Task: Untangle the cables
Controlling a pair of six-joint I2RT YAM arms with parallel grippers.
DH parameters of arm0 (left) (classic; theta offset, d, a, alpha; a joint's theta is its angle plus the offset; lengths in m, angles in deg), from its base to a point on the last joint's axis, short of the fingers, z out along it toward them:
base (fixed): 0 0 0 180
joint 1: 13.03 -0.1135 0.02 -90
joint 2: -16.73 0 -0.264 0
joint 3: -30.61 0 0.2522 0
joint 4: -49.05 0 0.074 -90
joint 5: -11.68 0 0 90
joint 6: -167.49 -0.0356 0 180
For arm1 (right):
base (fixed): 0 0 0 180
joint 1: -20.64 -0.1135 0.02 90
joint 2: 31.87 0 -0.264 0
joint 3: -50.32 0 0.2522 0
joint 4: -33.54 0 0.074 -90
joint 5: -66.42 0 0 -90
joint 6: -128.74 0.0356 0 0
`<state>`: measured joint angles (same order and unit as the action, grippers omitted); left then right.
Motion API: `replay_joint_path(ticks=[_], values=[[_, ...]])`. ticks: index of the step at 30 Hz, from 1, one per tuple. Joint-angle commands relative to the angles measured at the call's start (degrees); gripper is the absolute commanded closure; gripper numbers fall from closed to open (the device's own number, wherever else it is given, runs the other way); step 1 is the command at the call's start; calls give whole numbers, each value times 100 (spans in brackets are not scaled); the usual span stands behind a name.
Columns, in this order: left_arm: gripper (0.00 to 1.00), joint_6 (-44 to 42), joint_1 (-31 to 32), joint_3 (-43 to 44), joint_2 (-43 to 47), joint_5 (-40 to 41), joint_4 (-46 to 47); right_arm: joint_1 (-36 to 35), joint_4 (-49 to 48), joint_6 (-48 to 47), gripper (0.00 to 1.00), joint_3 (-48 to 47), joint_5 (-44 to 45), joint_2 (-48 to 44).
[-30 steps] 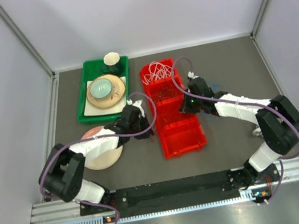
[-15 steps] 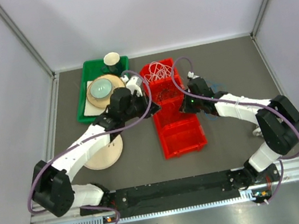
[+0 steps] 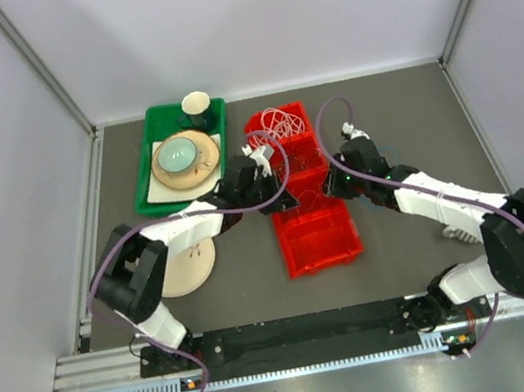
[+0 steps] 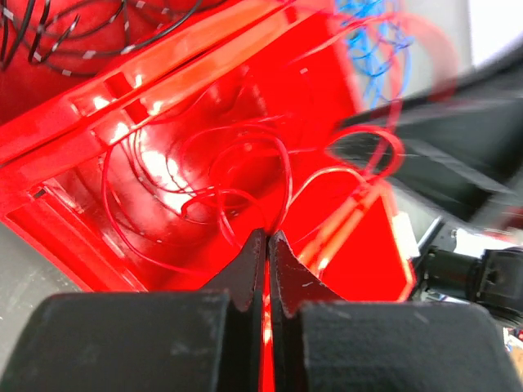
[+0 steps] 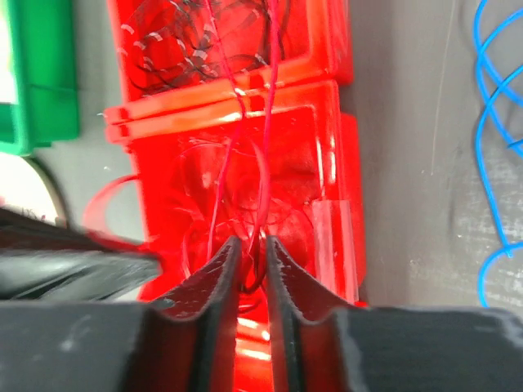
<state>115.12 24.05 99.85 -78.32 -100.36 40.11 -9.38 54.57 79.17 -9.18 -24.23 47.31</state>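
The cables lie in a row of red bins (image 3: 343,242): white ones (image 3: 279,119) at the back, black ones (image 5: 172,49) behind the divider, thin red loops (image 4: 237,155) in the bin under both grippers. Blue cable (image 5: 490,122) lies on the table to the right. My left gripper (image 4: 267,235) reaches in from the left (image 3: 274,176), shut, with a red loop running into its tips. My right gripper (image 5: 251,241) hangs over the same bin from the right (image 3: 327,184). Its jaws stand a little apart, with red strands (image 5: 265,163) and a dark one passing loosely between them.
A green tray (image 3: 154,197) at the back left holds a plate with a bowl (image 3: 179,156) and a cup (image 3: 195,103). A pale plate (image 3: 185,267) lies on the table under the left arm. White walls close in on three sides.
My left arm swung from beside the pale plate up past the tray to the red bin, and its gripper shut. My right gripper's jaws parted slightly; that arm shifted a little.
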Motion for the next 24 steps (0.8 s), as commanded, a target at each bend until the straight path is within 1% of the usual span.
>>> replay_joint_path(ticks=[1,4,5,7,8,10,11,13,14,16,17,19,21,24], values=[[100,26,36,270,-198,-28,458,-100,134,-78,76,-102,275,-691],[100,-97,71,323,-348,51,371,-100,336,-183,71,-207,424,-877],[100,-115,80,323,-383,34,353,-92,389,-236,66,-251,468,-939],[100,-185,106,331,-497,-2,327,-100,495,-359,60,-391,530,-930],[100,-194,124,340,-532,16,301,-100,512,-403,53,-444,548,-861],[100,-265,159,366,-603,-28,230,-100,556,-482,48,-593,583,-746],[91,-273,159,375,-612,-63,204,-92,556,-500,44,-647,583,-676],[75,-274,168,367,-551,-116,204,-100,556,-544,42,-822,601,-430],[64,-282,168,358,-437,-99,195,-100,565,-562,42,-875,609,-351],[54,-326,168,367,-314,-29,125,-100,556,-641,42,-1068,688,-96],[48,-352,177,393,-252,-2,90,-100,565,-667,41,-1139,715,-17],[43,-431,177,445,-59,59,-103,-100,530,-694,41,-1227,934,97],[41,-545,177,542,126,95,-226,-83,513,-755,41,-1297,1101,150],[38,-625,177,691,302,121,-455,-39,513,-817,41,-1447,1119,282]])
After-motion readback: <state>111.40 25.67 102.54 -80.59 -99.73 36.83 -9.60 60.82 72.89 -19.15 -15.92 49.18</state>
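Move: The compartment for the red cable, third from the far end of the red bin, has its middle about 5 cm right and 2 cm ahead of the left gripper, 7 cm below; from the right gripper, it lies some 6 cm left and 3 cm ahead, equally low. The dark-cable compartment sits about 9 cm beyond it, the empty one 10 cm nearer. Loose blue cable lies roughly 9 cm right of the right gripper, level with it. Lower the left gripper about 3.5 cm towards the red-cable compartment, easing slightly right, then open its shut fingers to let go of the red cable and start back up. Meanwhile lift the right gripper some 5 cm, spreading its barely parted fingers well open to free its strand, then carry it forward about 3.5 cm towards the dark-cable compartment, sinking slightly. ##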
